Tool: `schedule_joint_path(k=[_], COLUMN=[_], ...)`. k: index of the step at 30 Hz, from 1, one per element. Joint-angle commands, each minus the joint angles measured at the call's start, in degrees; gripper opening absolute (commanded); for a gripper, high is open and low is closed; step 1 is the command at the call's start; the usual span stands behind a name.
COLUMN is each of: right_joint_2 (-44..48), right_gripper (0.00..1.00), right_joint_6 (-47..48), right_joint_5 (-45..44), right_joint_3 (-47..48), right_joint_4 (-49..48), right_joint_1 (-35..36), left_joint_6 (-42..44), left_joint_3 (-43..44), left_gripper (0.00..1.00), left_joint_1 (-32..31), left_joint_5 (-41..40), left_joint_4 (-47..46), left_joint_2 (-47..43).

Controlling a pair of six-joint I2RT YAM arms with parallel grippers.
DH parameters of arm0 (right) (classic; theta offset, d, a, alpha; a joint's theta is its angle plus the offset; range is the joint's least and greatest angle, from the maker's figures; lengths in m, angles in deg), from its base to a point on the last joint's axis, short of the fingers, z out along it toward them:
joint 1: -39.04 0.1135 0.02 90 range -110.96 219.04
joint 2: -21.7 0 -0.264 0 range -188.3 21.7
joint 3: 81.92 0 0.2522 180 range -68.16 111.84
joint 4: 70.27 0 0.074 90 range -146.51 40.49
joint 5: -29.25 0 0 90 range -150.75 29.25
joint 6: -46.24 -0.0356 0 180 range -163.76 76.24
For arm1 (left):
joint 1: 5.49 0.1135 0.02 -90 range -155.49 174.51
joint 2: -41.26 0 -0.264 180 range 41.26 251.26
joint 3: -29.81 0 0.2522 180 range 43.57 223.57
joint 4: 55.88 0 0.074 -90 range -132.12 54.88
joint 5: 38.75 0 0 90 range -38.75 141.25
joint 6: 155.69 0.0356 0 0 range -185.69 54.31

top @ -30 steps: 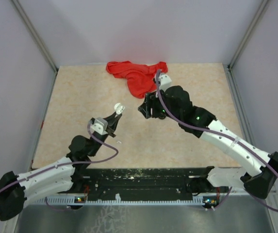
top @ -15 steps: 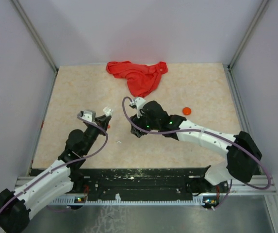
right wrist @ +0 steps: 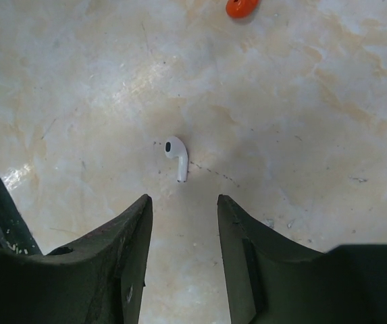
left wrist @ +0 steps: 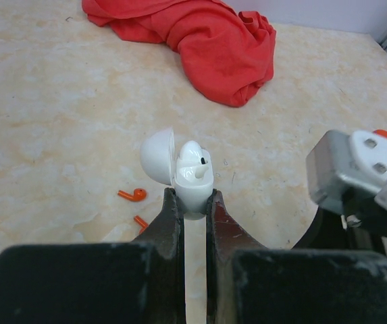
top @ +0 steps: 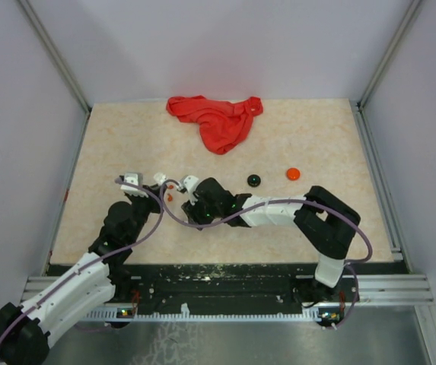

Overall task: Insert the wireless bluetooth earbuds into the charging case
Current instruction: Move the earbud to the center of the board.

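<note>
My left gripper (left wrist: 192,196) is shut on the base of a white charging case (left wrist: 193,185). The case stands upright with its lid (left wrist: 157,155) flipped open to the left, and one white earbud (left wrist: 194,160) sits in it. A second white earbud (right wrist: 177,155) lies on the table just ahead of my right gripper (right wrist: 183,202), which hangs low and open with nothing between its fingers. In the top view the right gripper (top: 191,216) is close to the right of the left gripper (top: 159,179). Two red earbuds (left wrist: 132,195) lie below the held case.
A red cloth (top: 216,122) lies bunched at the back of the table. A round black case (top: 254,180) and a round orange case (top: 293,173) sit right of the grippers. A small red-orange piece (right wrist: 242,7) shows at the top edge of the right wrist view.
My right arm has swung from beside the red cloth down and leftward, ending low over the white earbud. My left gripper has drawn back to the left with the case still in it.
</note>
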Motion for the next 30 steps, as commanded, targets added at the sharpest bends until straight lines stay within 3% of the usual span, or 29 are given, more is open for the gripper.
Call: schedule_joint_path(k=[1,15,21,30], right_joint_2=[-3.6,-12.5,-13.0,-5.1], right_gripper=[0.43,0.41,0.30,0.18], right_joint_6=[1.2,1.9,1.9,1.2], right_joint_5=[-0.5,-1.4,-4.1,-13.6], right_joint_3=[3.5,6.7,7.1,2.6], right_joint_4=[-7.1,-8.6,-5.2,3.6], right_joint_1=[1.4,3.3,3.4,3.3], left_joint_6=[-0.8,-0.2,0.6,1.3], left_joint_3=[-0.6,-0.3,0.4,1.1], left_gripper=[0.01,0.01,0.01,0.01], left_joint_1=[0.2,0.2,0.2,0.2], left_joint_5=[-1.8,-0.7,1.2,6.2], left_joint_4=[0.0,-0.5,-0.6,-2.2], left_joint_2=[-0.9,-0.2,1.0,2.6])
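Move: The white earbud on the table lies about 4 cm to the right hand's left, some 1 cm ahead and 5 cm below its open fingers. From that hand, the near orange earbud is about 10 cm ahead and 9 cm left, the far orange earbud some 13 cm ahead and 9 cm left, both on the table; the white case stands about 9 cm ahead, 12 cm left and 12 cm above. From the left hand, the white earbud is roughly 6 cm back, 8 cm right and 16 cm below. Down and to the left, the right hand sinks about 4 cm and reaches 4 cm left, edging forward, to bring its half-open fingers to the white earbud on the table. Staying low, it then draws back some 2 cm to the right and still slightly forward as the fingers close, pinching the earbud's head between their tips. ##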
